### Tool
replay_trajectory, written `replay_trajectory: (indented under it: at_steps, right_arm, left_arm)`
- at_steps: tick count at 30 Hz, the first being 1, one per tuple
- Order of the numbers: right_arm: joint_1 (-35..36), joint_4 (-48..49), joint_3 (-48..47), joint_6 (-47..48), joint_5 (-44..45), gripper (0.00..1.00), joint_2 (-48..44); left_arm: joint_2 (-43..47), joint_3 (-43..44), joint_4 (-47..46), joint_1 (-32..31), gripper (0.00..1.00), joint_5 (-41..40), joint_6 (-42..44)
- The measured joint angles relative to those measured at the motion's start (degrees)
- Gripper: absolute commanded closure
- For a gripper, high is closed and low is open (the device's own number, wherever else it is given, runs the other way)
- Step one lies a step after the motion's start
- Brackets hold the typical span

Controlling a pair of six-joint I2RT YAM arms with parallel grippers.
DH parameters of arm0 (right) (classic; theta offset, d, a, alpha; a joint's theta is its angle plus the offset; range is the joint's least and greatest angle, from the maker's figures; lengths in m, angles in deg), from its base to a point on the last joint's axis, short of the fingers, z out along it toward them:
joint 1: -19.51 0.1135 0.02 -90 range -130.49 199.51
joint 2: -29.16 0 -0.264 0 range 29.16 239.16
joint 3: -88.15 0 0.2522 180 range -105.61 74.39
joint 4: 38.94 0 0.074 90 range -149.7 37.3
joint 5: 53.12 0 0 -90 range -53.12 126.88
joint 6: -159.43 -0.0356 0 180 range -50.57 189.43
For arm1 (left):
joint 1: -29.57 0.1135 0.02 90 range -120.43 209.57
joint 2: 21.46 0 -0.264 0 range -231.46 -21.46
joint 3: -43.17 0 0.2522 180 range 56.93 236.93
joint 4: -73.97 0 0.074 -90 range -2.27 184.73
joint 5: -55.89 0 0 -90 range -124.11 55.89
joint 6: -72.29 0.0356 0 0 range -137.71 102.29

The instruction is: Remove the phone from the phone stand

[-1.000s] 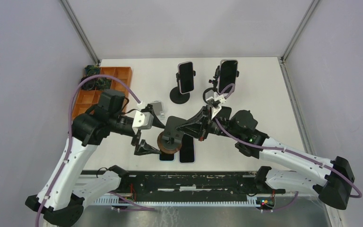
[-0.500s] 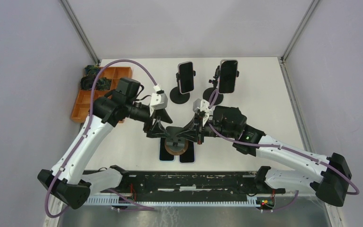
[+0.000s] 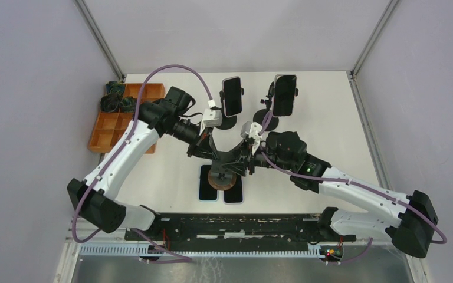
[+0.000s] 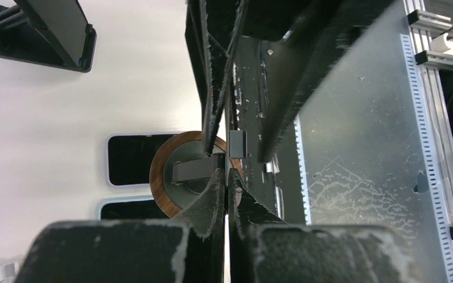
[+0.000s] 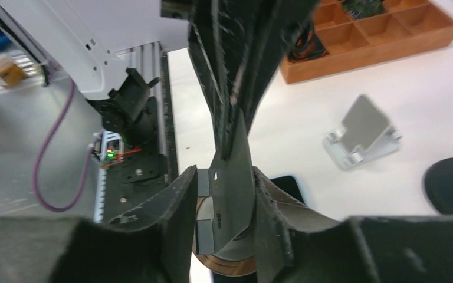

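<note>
Two phones stand upright in black stands at the back, one (image 3: 232, 96) left and one (image 3: 285, 94) right. Near the front, an empty phone stand with a round wooden base (image 3: 221, 181) (image 4: 160, 177) and a dark plate (image 5: 236, 183) sits over two phones lying flat (image 3: 206, 191) (image 3: 234, 194). My left gripper (image 3: 211, 154) (image 4: 227, 174) comes in from the left and is shut on the plate's top edge. My right gripper (image 3: 240, 160) (image 5: 224, 177) is open, with one finger on each side of the same plate.
An orange compartment tray (image 3: 118, 121) (image 5: 377, 35) sits at the table's left edge. A small silver stand (image 5: 363, 132) lies on the table; the top view does not show it. The metal rail (image 3: 230, 227) runs along the near edge.
My left arm swung in towards the middle and its jaws shut on the stand's plate. My right jaws parted from shut and stayed around the plate.
</note>
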Motion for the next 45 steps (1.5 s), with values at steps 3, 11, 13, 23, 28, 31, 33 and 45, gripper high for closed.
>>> replay_trajectory:
  at_steps: [3, 11, 13, 23, 28, 31, 33, 45]
  right_arm:
    - [-1.0, 0.2, -0.1, 0.1, 0.6, 0.30, -0.3]
    - [-11.9, -2.7, 0.1, -2.7, 0.9, 0.19, -4.9]
    - [-13.7, -4.1, 1.2, -3.5, 1.7, 0.16, -8.0]
    - [-19.8, -9.4, 14.3, -7.0, 10.8, 0.06, -22.3]
    - [-22.6, -12.1, 17.8, -8.5, 12.6, 0.04, -24.0]
    - [-24.5, -13.3, 18.4, -8.7, 12.9, 0.03, -24.1]
    - [-25.8, -13.9, 18.8, -8.9, 12.9, 0.02, -24.1]
    - [-36.5, -13.6, 22.2, -9.2, 9.7, 0.02, -22.5]
  left_arm:
    - [-3.8, 1.6, 0.2, 0.0, 0.98, -1.1, 0.8]
    - [-11.4, 5.0, -3.2, 0.0, 0.98, -6.8, 2.1]
    - [-13.6, 6.7, -4.0, 0.0, 0.98, -7.5, 3.0]
    - [-24.6, 11.1, -7.3, 0.0, 0.98, -9.9, 8.7]
    - [-28.8, 12.8, -8.6, 0.5, 0.98, -9.9, 10.2]
    - [-30.7, 13.5, -9.8, 1.4, 0.98, -9.9, 11.0]
    - [-31.6, 13.9, -10.5, 1.9, 0.98, -9.8, 11.5]
    - [-35.5, 14.6, -13.0, 5.7, 0.53, -8.0, 13.1]
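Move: About 19 cm ahead of the left hand, 5 cm to its right and 26 cm below lies the bare table spot for the emptied phone stand it holds. Beneath it are the blue-edged phone, 6 cm ahead and 4 left, and the lilac phone, 5 ahead and 6 right; the silver stand is 24 ahead, 9 left. From the right hand, the black phone is roughly 18 cm ahead, 16 right and 20 below, the lilac phone 8 ahead and 2 left. Keeping its pinch on the stand's plate, the left hand carries the emptied stand forward about 18 cm and down 13, beyond the two flat phones to the table, then starts opening its fingers. The right fingers, already parting, come free of the plate; that hand goes some 20 cm right, also down and forward, swinging nearly 50 degrees clockwise and opening wide towards the black phone. ##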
